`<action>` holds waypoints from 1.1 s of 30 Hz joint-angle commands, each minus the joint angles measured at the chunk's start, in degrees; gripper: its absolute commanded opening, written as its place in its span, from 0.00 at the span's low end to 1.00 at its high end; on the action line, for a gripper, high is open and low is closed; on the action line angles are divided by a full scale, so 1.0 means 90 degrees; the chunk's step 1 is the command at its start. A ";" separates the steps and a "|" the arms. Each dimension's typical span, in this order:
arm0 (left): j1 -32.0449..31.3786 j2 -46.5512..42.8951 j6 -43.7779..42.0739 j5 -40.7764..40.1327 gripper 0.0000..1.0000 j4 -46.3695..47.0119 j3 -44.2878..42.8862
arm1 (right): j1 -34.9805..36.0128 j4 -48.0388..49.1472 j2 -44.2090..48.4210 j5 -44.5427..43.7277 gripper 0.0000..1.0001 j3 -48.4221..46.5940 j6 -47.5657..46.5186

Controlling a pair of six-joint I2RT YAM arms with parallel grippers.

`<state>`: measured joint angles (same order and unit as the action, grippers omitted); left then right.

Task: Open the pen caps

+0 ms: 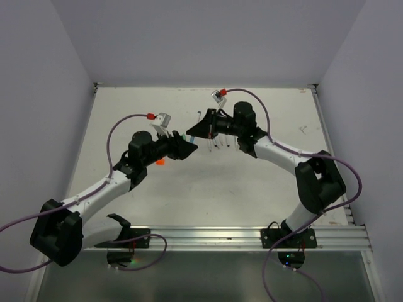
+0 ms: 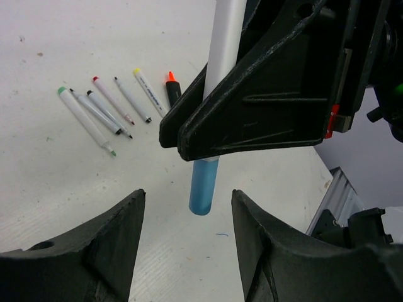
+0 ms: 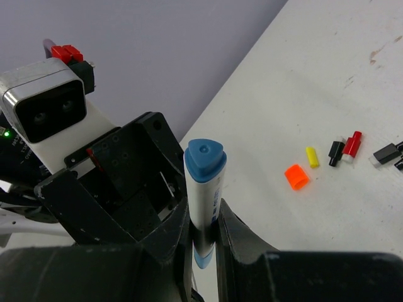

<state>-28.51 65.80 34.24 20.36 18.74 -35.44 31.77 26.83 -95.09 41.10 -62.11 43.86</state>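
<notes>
My right gripper (image 3: 204, 212) is shut on a white pen (image 3: 203, 192), and its black fingers (image 2: 252, 107) clamp the barrel. The pen's blue cap (image 2: 203, 185) sits on the barrel's lower end. It hangs just ahead of my left gripper (image 2: 187, 200), which is open with nothing between its fingers. Loose pen caps lie on the table: orange (image 3: 296, 177), yellow (image 3: 312, 156), black (image 3: 335, 150) and red (image 3: 352, 145). From above, both grippers meet at mid-table, left (image 1: 184, 150) and right (image 1: 194, 131).
Several uncapped pens (image 2: 101, 113) lie side by side on the white table (image 1: 208, 189), with an orange-tipped marker (image 2: 171, 88) beside them. Purple cables (image 1: 113, 135) loop over both arms. A metal rail (image 1: 252, 236) runs along the near edge.
</notes>
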 commanded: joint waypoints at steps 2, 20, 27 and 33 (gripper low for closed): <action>0.0043 0.0013 -0.0035 0.0403 0.59 0.0515 -0.0251 | 0.0122 0.0417 0.0077 0.0003 0.00 -0.0062 0.0069; 0.0434 0.0140 0.0414 0.1232 0.00 0.0973 0.0030 | 0.0210 0.1342 -0.0284 0.0335 0.00 -0.0160 0.0663; 0.0629 -0.0113 0.1069 0.2357 0.00 0.2117 0.0685 | 0.0132 0.2937 -0.0421 0.0297 0.00 -0.0306 0.1182; 0.0619 -0.0846 0.1292 0.2601 0.00 0.2349 0.1232 | 0.0064 0.3438 -0.0625 -0.0524 0.00 -0.0550 0.0800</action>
<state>-22.02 61.82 42.48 34.09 36.32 -27.53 35.00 44.25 -99.96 46.59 -62.63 52.49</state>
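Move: The right hand already holds the blue pen upright, its cap about 4 cm below that hand and 1 cm back. For the open left hand the cap is nearly between the fingers, about 1 cm ahead, 2 cm right and 1 cm up. Roughly 19 cm below the left hand, the orange cap lies about 9 cm ahead and 16 cm left, and the bare pens about 18 cm ahead and 10 cm right. Left fingers pinch the blue cap, then both hands shift about 3 cm up, back and left, tips rising. ##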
